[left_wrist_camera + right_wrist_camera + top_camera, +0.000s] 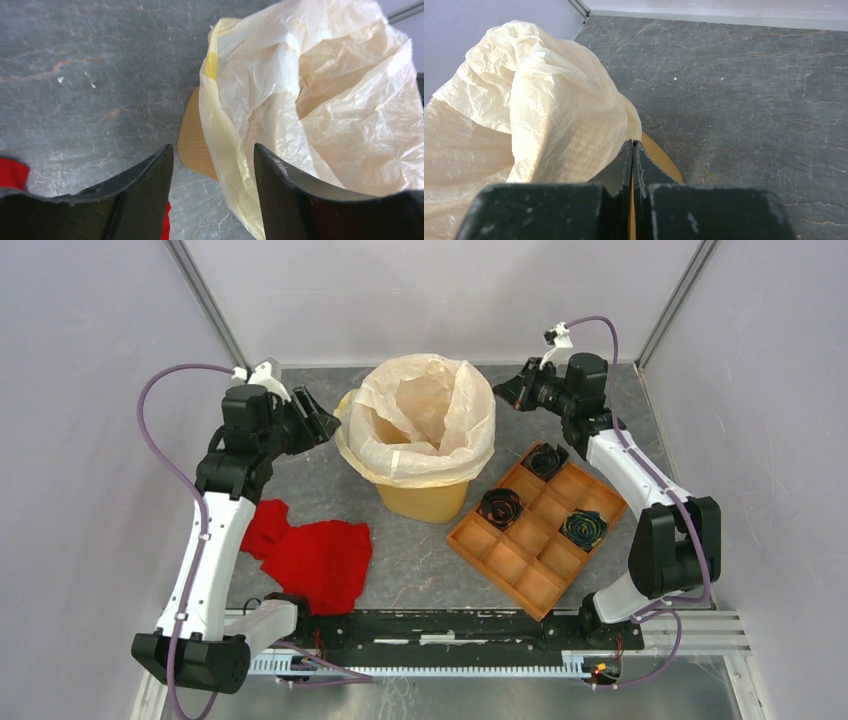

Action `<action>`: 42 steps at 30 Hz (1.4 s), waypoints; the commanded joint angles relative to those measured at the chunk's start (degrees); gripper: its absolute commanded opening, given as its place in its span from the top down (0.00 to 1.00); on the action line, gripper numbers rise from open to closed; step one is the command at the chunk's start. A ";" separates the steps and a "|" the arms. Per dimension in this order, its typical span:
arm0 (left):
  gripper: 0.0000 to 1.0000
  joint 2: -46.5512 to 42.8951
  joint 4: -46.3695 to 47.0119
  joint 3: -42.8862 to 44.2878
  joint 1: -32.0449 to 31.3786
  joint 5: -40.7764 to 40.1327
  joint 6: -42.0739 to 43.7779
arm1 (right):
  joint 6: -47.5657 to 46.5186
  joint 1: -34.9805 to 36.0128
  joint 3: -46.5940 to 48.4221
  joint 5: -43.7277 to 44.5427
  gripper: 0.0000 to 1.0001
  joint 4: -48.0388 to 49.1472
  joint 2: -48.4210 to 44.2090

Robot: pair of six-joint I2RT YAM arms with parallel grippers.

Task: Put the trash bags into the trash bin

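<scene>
The orange-yellow trash bin (425,500) stands upright mid-table. The cream-white trash bag (420,420) lines it, its wrinkled film folded out over the rim. My left gripper (328,425) hovers open just off the bin's left rim. In the left wrist view its jaws (212,150) straddle the hanging bag edge (235,165) and the bin's ribbed wall (192,145) without touching them. My right gripper (503,392) is at the bin's right rim. Its fingers are pressed together (632,144) where the bag (559,115) tapers to a point. A strip of bin wall (661,160) shows beside them.
A red cloth (315,555) lies on the table front left, below my left arm, and its edge shows in the left wrist view (10,172). An orange-brown compartment tray (512,565) with three dark rolled items sits right of the bin. Walls enclose the table.
</scene>
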 commanded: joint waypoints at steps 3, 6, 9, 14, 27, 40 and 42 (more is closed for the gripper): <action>0.44 0.41 2.39 -5.46 0.09 6.40 -4.03 | -0.41 0.78 0.05 0.14 1.00 1.44 -2.00; 0.57 -0.73 4.39 -9.39 0.09 7.10 -4.50 | -0.51 0.90 -0.21 0.24 1.00 1.59 -1.90; 0.75 -0.57 6.64 -13.32 0.08 7.59 -4.84 | -0.37 1.06 -0.55 0.58 1.00 1.96 -1.57; 0.98 2.49 16.52 -20.04 0.00 12.47 -9.05 | 0.37 1.57 -2.06 1.80 1.00 3.68 -1.16; 0.98 8.07 29.05 -28.17 -1.41 13.10 -16.34 | -1.66 2.40 -3.43 3.84 1.00 1.56 0.77; 0.98 3.07 21.73 -23.27 -1.41 12.47 -13.61 | 7.52 -10.50 -17.56 -13.24 0.42 6.33 -16.74; 0.98 2.56 21.72 -22.97 -1.43 12.31 -13.63 | 14.14 -10.50 -20.79 -16.54 0.32 14.54 -17.40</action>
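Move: The trash bag's slack left edge hangs about 10 cm below the open left hand, 3 cm to its right and 1 cm back. The yellow bin's middle lies some 17 cm right of that hand, 4 cm ahead and 18 cm down; the red cloth is 18 cm back, 8 cm left, on the table. The shut right hand has the bag's right edge at its fingertips; the black roll in the tray lies about 13 cm to its right, 6 cm back and 24 cm below. The left fingers shut on the bag's left edge as the hand sinks, then keep that pinch and draw it down outside the bin and to the right, about 17 cm down in all, before easing up some 4 cm. The right hand presses its edge of the bag down about 5 cm, then opens, lets go and swings right, back and up. ##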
